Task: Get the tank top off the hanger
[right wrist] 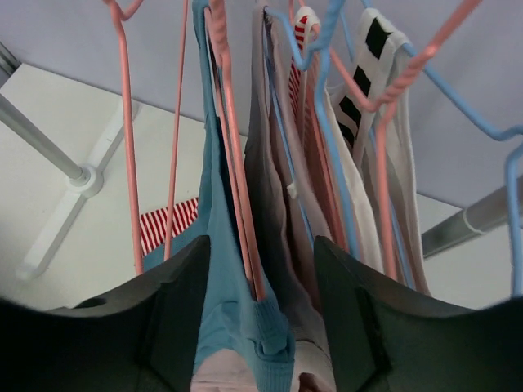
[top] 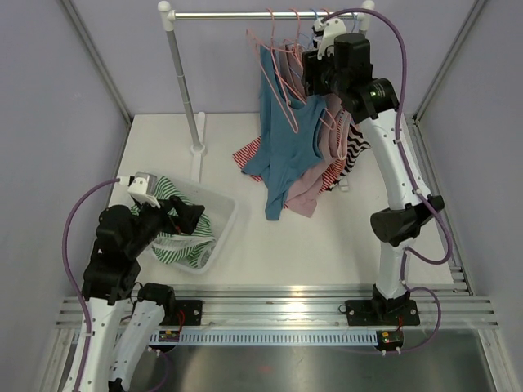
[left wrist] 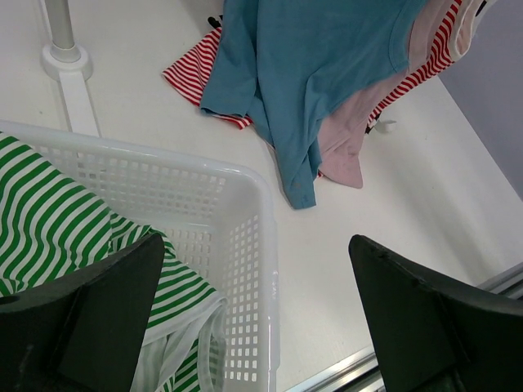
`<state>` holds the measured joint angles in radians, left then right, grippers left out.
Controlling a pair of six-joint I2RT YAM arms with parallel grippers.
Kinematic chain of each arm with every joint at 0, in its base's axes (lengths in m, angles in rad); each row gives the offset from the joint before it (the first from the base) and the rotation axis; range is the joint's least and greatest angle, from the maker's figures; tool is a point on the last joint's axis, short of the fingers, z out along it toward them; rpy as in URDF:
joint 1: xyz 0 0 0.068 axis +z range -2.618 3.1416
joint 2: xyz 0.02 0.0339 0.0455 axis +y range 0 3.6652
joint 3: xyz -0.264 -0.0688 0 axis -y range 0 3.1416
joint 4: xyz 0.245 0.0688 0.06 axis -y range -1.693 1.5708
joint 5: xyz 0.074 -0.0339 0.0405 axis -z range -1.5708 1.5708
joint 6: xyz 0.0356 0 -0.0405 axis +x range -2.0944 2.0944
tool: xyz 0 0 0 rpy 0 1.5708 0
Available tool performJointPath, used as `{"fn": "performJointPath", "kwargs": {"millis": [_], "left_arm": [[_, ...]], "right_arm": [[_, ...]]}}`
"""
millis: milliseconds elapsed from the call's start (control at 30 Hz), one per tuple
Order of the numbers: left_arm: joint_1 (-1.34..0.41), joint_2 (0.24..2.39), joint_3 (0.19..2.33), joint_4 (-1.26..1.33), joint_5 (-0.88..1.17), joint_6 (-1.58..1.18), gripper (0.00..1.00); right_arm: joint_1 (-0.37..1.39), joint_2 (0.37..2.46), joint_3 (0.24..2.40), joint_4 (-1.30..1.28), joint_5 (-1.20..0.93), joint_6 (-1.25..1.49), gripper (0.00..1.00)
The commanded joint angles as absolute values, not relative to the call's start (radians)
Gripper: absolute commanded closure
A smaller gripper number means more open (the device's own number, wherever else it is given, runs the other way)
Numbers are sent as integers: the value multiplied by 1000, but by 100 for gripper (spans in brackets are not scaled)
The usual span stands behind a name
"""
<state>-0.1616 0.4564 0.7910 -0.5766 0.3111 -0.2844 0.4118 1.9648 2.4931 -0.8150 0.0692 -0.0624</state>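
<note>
A blue tank top hangs on a pink hanger from the rail, its hem trailing on the table. My right gripper is up at the hanger's shoulder. In the right wrist view its jaws stand apart around the blue strap and the pink hanger wire, with pale pink cloth also between them. My left gripper hovers open over the white basket. In the left wrist view the left gripper holds nothing, and the blue tank top shows beyond it.
A green-striped garment lies in the basket. More clothes crowd the rail: pale pink, red-striped, black-and-white. An empty pink hanger hangs to the left. The rack's pole stands at the back left.
</note>
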Motion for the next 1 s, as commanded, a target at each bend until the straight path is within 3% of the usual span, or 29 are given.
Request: {"fn": "performJointPath", "kwargs": {"millis": [0,100,233,400,467,633,767,967], "left_arm": [[-167,474,798,-532,330,-268,1],[-169,489,801,-538,318,-268,1],[-169,500,801,-540,324,-268,1],[-170,508,798,-537,336,-268,1],[-170,514,799,-537,347,-268,1],[-172,523,799,-538,357,-268,1],[-173,525,799,-537,357,-268,1],[-175,526,799,-538,351,-268,1]], "right_arm": [[413,2008,2557,-833,5,-150,41],[408,2037,2566,-809,-35,-160,45],[400,2072,2583,-788,-75,-158,63],[402,2062,2557,-752,-164,-127,73],[400,2054,2543,-730,-182,-109,87],[400,2049,2557,-721,-210,-75,87],[400,2036,2563,-698,-201,-46,100],[400,1968,2539,-641,-155,-6,100]]}}
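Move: The teal tank top's pink hanger bar is just ahead of the right hand, about 2 cm out, 5 cm left and 4 cm below. The teal tank top hangs roughly 18 cm below, 6 cm left and level fore and aft; the empty pink hanger is some 8 cm left and 2 cm ahead, at hand height. From the left hand the hanger bar is about 30 cm ahead, 24 cm right and 12 cm higher. The right hand dips, slides about 5 cm left turning slightly counter-clockwise, and pinches the teal tank top's hanger. ##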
